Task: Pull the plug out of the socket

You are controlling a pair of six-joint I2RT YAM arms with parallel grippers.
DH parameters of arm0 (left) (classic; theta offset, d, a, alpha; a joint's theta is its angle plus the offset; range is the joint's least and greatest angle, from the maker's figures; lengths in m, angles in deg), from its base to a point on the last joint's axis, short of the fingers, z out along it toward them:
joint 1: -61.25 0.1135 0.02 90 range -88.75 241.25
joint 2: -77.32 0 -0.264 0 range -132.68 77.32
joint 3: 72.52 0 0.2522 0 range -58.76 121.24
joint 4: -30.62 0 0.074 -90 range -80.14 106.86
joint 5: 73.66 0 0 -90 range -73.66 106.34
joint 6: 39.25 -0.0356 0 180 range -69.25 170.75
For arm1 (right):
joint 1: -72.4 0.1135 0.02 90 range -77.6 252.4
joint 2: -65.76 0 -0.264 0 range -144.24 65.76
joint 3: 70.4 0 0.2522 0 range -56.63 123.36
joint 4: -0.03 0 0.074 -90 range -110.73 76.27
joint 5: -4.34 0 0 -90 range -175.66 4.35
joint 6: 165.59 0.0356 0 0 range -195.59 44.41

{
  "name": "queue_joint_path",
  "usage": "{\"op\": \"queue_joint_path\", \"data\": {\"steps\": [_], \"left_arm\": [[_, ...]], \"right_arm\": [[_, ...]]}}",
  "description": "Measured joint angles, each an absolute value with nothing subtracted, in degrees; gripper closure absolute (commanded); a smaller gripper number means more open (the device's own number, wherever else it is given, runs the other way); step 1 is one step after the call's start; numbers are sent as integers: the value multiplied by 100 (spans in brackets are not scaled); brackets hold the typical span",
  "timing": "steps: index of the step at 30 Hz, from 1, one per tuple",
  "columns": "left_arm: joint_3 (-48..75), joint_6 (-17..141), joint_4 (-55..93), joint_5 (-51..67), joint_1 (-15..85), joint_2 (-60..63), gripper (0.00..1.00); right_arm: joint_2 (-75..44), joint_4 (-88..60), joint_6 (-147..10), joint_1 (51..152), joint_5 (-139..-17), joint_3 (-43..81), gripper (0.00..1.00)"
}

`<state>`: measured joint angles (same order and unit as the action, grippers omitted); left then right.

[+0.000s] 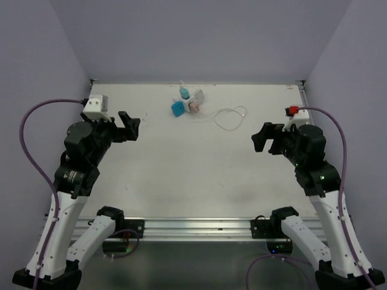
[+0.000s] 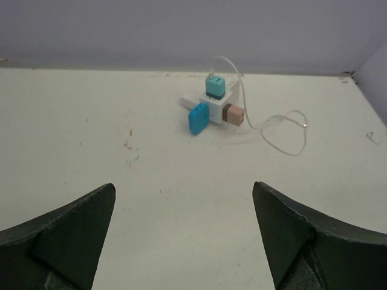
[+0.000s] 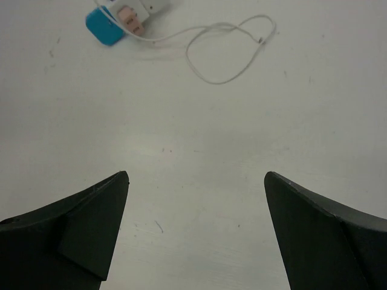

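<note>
The white cube socket [image 1: 192, 103] lies at the far middle of the table. A blue plug [image 1: 177, 108], a teal plug [image 1: 184, 92] with a thin white cable [image 1: 230, 118] and a pink plug [image 1: 195, 108] sit in its faces. The left wrist view shows the socket [image 2: 216, 109] far ahead, with the blue plug [image 2: 198, 118], teal plug [image 2: 214, 86] and pink plug [image 2: 233, 115] in it. My left gripper [image 1: 130, 127] [image 2: 183, 185] is open and empty, well short of the socket. My right gripper [image 1: 263, 138] [image 3: 196, 174] is open and empty too, with the blue plug [image 3: 104, 27] far off at upper left.
The cable [image 3: 230, 51] loops loosely on the table to the right of the socket. A white block [image 1: 95, 107] sits on the wrist of my left arm, and a red-tipped fitting [image 1: 292, 110] on that of my right arm. Purple walls close in the table.
</note>
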<state>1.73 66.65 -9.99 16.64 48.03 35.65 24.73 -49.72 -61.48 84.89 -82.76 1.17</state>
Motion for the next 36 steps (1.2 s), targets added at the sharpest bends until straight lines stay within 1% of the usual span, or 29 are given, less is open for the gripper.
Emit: {"op": "queue_joint_path", "data": {"steps": [5, 12, 17, 23, 30, 36], "left_arm": [[-430, 6668, -761, 1817, 4803, 2927, 0], [-983, 6650, -320, 2103, 4803, 1910, 0], [-1306, 6665, -31, 2042, 5048, 1578, 0], [-1354, 6668, 52, 2095, 5300, 1535, 0], [-1354, 6668, 146, 2090, 5339, 1362, 0], [-1354, 6668, 146, 2095, 5354, 1325, 1]], "right_arm": [[1238, -4786, -6113, 8489, -8129, -54, 1], [-1160, -3910, -6235, 8764, -7848, 263, 1], [-2854, -3283, -6447, 9088, -7531, 1153, 1], [-4624, -2481, -6742, 9383, -7218, 2766, 1], [-5988, -2081, -7118, 9772, -7133, 4101, 1], [-6517, -1923, -7278, 9960, -7115, 4755, 1]]}}
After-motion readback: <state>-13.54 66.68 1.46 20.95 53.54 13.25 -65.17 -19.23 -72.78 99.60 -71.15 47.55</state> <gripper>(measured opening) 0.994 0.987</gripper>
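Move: Ahead and to the left of the right hand lies the pink plug, about 32 cm out, 26 cm left and 24 cm below. Its white socket is some 3 cm farther out and 3 cm left of the plug; the teal plug stands about 5 cm out and 5 cm left of it, the blue plug about 7 cm left. The cable loop lies some 17 cm to the plug's right, 5 cm nearer. From the left hand the pink plug is roughly 30 cm ahead, 24 cm right, 29 cm below. Sweeping in open, the right hand dips steeply while going forward, then runs forward-left, still sinking slightly, to the pink plug: about 28 cm forward, 25 cm left and 20 cm down, turning some 30 degrees counter-clockwise and easing to a stop close to it. The left hand, also open, sinks about 20 cm and moves 7 cm forward, tipping down. ##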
